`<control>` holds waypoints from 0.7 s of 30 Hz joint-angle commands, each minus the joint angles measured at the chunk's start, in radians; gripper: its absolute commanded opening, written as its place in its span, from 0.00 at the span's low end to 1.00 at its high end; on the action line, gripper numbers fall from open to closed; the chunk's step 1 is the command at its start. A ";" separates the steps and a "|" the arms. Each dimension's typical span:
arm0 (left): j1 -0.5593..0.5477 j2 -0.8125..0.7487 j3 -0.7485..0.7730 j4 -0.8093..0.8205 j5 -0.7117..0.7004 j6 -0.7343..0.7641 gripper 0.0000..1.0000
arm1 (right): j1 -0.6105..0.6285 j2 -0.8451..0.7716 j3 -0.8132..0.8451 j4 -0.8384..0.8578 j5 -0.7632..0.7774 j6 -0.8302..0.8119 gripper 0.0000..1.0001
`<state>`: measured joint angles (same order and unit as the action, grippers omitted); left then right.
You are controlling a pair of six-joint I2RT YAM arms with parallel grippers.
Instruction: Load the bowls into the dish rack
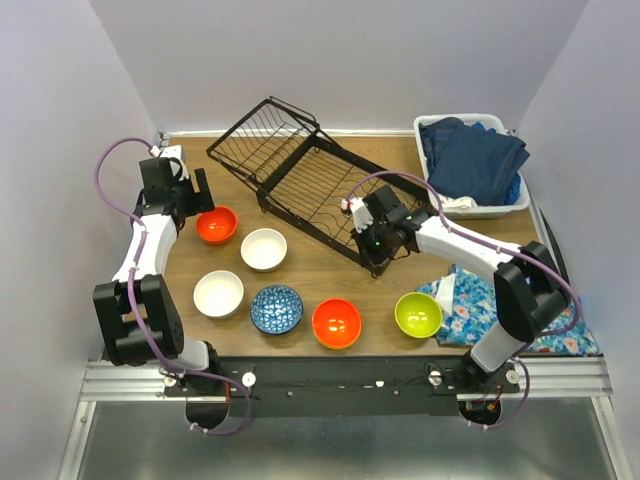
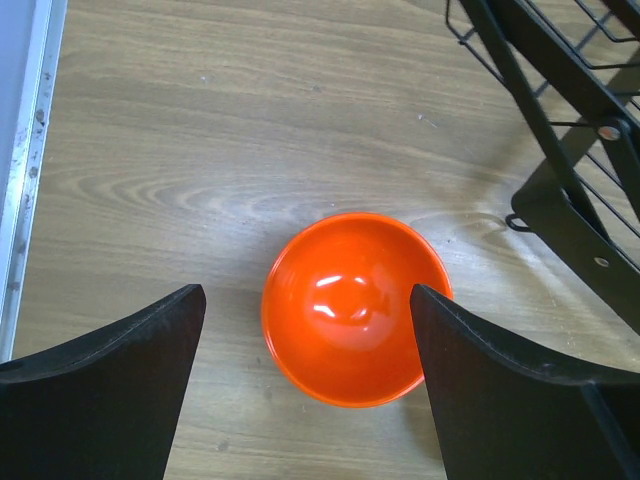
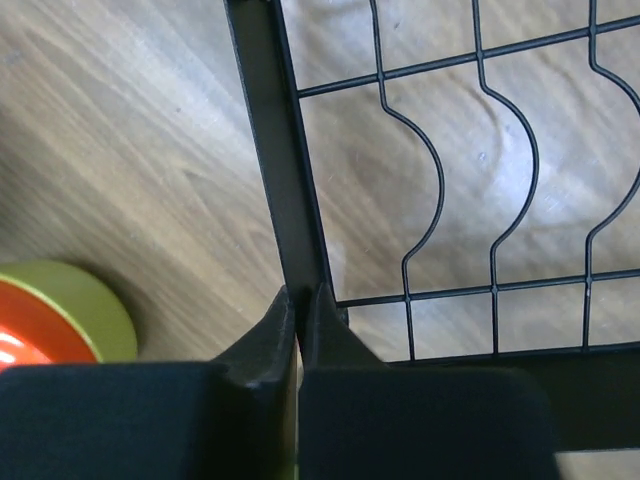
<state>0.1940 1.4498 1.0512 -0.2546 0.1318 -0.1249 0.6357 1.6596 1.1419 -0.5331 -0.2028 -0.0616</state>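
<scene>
Six bowls sit on the wooden table: an orange bowl [image 1: 216, 225], a cream one [image 1: 264, 249], a white one [image 1: 218, 293], a blue patterned one [image 1: 276, 308], a second orange one [image 1: 337, 323] and a lime green one [image 1: 418, 314]. The black wire dish rack [image 1: 300, 170] lies empty at the back. My left gripper [image 1: 205, 195] hovers open over the far-left orange bowl [image 2: 355, 305], whose right rim lies under the right fingertip [image 2: 440, 320]. My right gripper [image 3: 300, 300] is shut on the dish rack's near frame bar [image 3: 275, 150].
A white tub [image 1: 503, 209] with dark blue cloth stands at the back right. A blue floral cloth [image 1: 470, 300] lies under the right arm. A bowl, lime green outside and orange inside [image 3: 60, 320], shows left of the right gripper. The table's left edge [image 2: 30, 150] is close.
</scene>
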 commanded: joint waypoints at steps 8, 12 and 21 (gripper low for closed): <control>-0.031 0.003 0.007 0.008 0.002 -0.019 0.92 | -0.024 -0.035 0.177 -0.131 -0.035 -0.038 0.63; -0.056 -0.011 0.000 0.000 0.026 -0.021 0.92 | -0.034 -0.037 0.231 -0.119 -0.015 -0.047 0.64; -0.074 0.049 0.081 -0.060 0.005 0.008 0.92 | -0.258 0.241 0.582 -0.163 0.065 -0.201 0.63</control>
<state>0.1211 1.4643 1.0702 -0.2790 0.1329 -0.1356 0.4641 1.7615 1.5536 -0.6487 -0.2028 -0.1471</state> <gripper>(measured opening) 0.924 0.630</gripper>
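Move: The right fingers are shut on the dish rack's near right corner; the rack's main grid centres about 14 cm ahead, 6 cm left, 3 cm below. From that hand the lime bowl sits some 12 cm back and 11 cm right. The left hand hovers open, the far orange bowl 12 cm beneath, 1 cm back, 4 cm right; a white bowl lies 11 cm right of that bowl and 6 cm nearer. Right hand releases the rack, rises 9 cm, sweeps 11 cm forward over it; left shifts 3 cm right. ##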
